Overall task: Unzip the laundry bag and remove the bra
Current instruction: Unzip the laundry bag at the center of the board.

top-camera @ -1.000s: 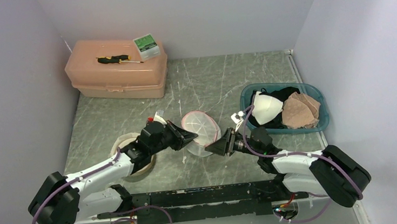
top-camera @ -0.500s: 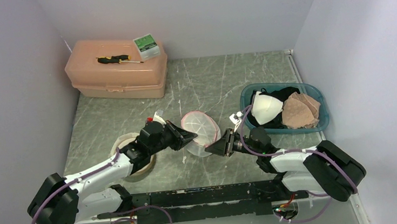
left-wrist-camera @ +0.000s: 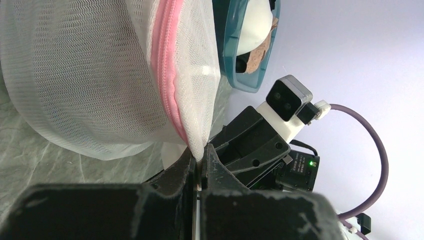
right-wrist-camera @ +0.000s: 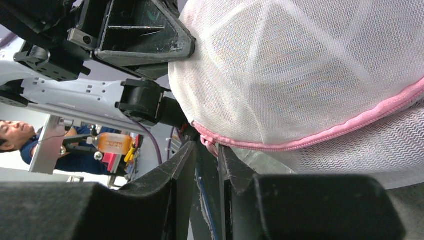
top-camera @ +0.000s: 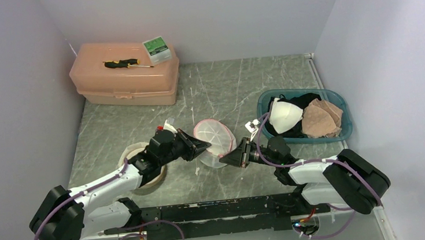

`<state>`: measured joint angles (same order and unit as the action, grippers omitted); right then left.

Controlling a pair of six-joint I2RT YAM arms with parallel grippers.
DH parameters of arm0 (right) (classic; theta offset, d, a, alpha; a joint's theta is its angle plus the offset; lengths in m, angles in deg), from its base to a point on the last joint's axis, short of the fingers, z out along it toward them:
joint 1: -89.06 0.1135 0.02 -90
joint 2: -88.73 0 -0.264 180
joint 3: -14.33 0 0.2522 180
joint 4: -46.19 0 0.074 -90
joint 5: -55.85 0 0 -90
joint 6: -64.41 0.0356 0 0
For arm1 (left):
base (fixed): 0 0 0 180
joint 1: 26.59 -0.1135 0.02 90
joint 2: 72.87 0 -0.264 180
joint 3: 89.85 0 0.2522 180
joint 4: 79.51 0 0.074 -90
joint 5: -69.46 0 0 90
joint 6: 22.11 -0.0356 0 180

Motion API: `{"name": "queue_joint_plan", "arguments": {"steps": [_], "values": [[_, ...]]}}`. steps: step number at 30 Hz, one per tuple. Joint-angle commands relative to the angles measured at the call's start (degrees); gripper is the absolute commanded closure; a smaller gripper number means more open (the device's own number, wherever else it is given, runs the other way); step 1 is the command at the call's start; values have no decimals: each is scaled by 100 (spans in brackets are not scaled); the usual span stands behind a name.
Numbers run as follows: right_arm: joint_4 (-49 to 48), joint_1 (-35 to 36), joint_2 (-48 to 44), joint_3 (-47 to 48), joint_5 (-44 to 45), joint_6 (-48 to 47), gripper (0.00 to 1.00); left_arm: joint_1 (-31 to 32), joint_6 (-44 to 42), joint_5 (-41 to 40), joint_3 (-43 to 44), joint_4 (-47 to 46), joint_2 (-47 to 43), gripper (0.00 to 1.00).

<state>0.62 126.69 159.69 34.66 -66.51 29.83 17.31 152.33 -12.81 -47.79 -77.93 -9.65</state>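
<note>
The laundry bag (top-camera: 214, 134) is a round white mesh pouch with a pink zipper (left-wrist-camera: 167, 75), held up off the table between both arms. My left gripper (top-camera: 205, 148) (left-wrist-camera: 200, 159) is shut on the bag's mesh edge beside the zipper. My right gripper (top-camera: 224, 162) (right-wrist-camera: 207, 150) sits under the bag's near edge. Its jaws stand a narrow gap apart, with the pink zipper pull (right-wrist-camera: 209, 146) hanging between the tips. The bag (right-wrist-camera: 310, 65) is zipped. The bra is hidden inside the mesh.
A teal basket (top-camera: 262, 101) with white, beige and black garments stands right of the bag. A peach toolbox (top-camera: 125, 81) carrying a screwdriver (top-camera: 127, 62) and a green box (top-camera: 156, 49) sits at the back left. A beige round roll (top-camera: 127, 155) lies under my left arm.
The right gripper has slid slightly left toward the bag, and its jaws have narrowed around the zipper pull. The left gripper and the bag have stayed put.
</note>
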Motion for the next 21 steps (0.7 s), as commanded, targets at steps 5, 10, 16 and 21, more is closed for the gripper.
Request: {"name": "queue_joint_plan", "arguments": {"steps": [5, 10, 16, 21], "values": [[-187, -12, -47, 1, 10, -141, 76, -46, 63, 62, -45, -131, 22, 97], [-96, -10, -32, 37, 27, -176, 80, -40, 71, 84, -61, -161, 48, 97], [-60, -8, -57, 29, 53, -182, 87, -42, 72, 80, -86, -161, 25, 97], [49, -11, -189, 5, 79, -219, 95, -41, 81, 75, -120, -171, 15, 97]]}}
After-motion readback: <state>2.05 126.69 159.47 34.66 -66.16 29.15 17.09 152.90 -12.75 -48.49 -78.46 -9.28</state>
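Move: The pink zipper pull of the laundry bag sits right at the right hand's parted fingertips, about 1 cm farther left. The mesh body spreads some 6 cm ahead of this hand and 1 cm left, a little lower; the blue basket is about 35 cm right and 14 cm ahead, down on the table. From the left hand, already pinching the bag's edge, the pull lies roughly 4 cm back, 4 cm right and 3 cm lower. The right fingers close from about a quarter open to nearly shut, pinching the pink zipper pull between their tips. The right hand stays in place, sinking barely half a centimetre with no real turn, while the left hand keeps its hold on the bag's edge beside the zipper and holds the bag still. ##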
